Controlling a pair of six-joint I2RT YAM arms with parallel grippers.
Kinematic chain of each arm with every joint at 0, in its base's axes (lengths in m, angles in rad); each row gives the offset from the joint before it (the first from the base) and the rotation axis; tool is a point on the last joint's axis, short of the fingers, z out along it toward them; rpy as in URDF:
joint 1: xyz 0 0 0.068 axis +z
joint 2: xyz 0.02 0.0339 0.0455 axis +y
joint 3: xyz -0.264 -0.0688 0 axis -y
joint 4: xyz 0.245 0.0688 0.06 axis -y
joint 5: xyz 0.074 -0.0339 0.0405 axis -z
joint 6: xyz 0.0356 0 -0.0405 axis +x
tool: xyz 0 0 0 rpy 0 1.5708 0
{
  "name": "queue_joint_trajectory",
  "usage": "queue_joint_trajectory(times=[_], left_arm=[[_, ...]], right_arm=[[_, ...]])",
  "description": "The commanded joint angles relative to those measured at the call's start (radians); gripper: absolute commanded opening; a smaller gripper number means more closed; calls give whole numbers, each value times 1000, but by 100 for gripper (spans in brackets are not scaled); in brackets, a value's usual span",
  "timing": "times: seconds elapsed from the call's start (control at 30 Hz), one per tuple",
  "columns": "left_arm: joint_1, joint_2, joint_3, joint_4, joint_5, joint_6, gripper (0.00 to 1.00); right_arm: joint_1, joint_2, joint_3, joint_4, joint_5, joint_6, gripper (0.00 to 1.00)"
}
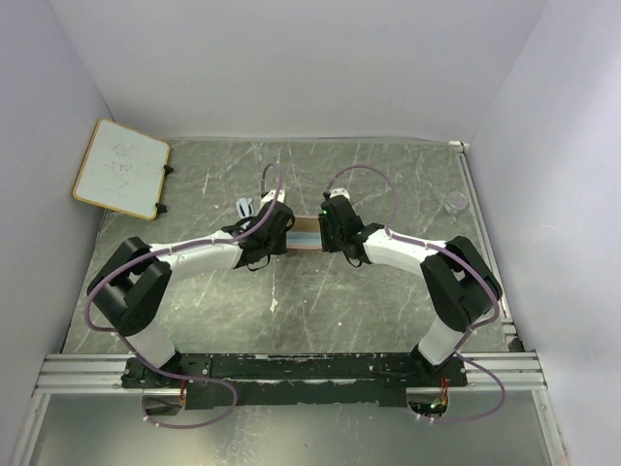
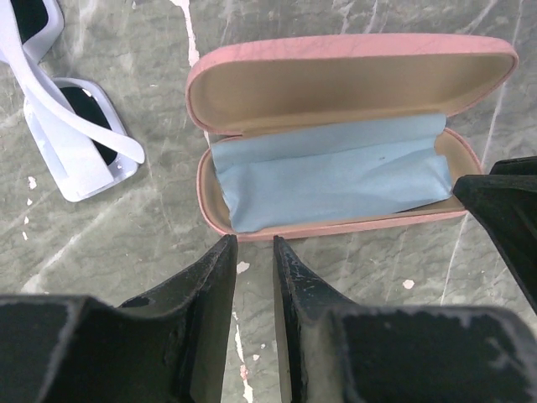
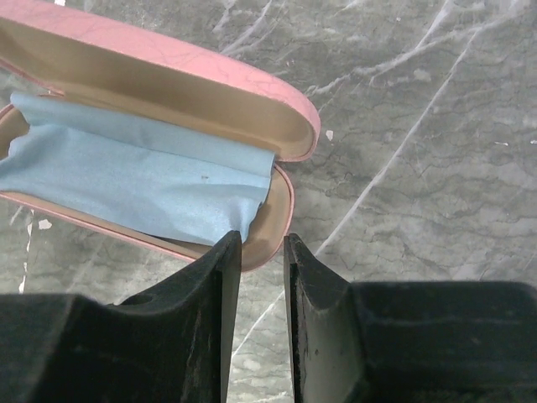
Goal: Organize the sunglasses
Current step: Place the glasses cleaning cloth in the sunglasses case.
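The sunglasses [image 2: 80,143], with a thick whitish frame and dark lenses, lie on the table left of the pink case [image 2: 352,80]; from above the sunglasses [image 1: 245,207] show just beyond my left wrist. The case [image 3: 168,84] lies open, and a pale blue cloth [image 2: 336,172] is spread in its lower half. My left gripper [image 2: 254,239] hovers just in front of the case's left end, jaws nearly together, nothing between them. My right gripper [image 3: 262,237] sits at the case's right end, also narrowed to a thin gap and empty.
A small whiteboard [image 1: 121,167] lies at the far left of the marbled grey table [image 1: 388,291]. A small clear round object [image 1: 456,202] sits near the right wall. White walls enclose three sides of the table.
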Motion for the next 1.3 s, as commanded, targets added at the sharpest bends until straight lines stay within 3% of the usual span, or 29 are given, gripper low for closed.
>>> queue_joint_trajectory(times=[0.0, 0.9, 1.27], left_arm=[[-12, -24, 32, -21, -27, 17, 35], [-14, -181, 65, -89, -156, 63, 36], [70, -249, 117, -43, -145, 130, 37]], right_arm=[[3, -28, 6, 12, 12, 1, 27], [3, -101, 2, 31, 26, 2, 28], [21, -193, -36, 75, 33, 30, 28]])
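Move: From the left hand, the sunglasses lie about 10 cm ahead and 8 cm to the left, some 4 cm below. The open case with the cloth already in it has its middle roughly 5 cm ahead and 6 cm to the right, 3 cm down. From the right hand, that case is about 4 cm ahead and 6 cm left, the sunglasses some 9 cm ahead and 19 cm left, both a few centimetres below. Upward, after a short near-standstill, the left hand rises from the front left end of the case by about 11 cm, veering left across to the sunglasses' side and lastly a little forward, its fingers tipping up some 13 degrees. The right hand climbs more slowly, about 6 cm, nearly straight off the case's right end, tilting slightly. Both grippers keep their narrow opening, empty. ##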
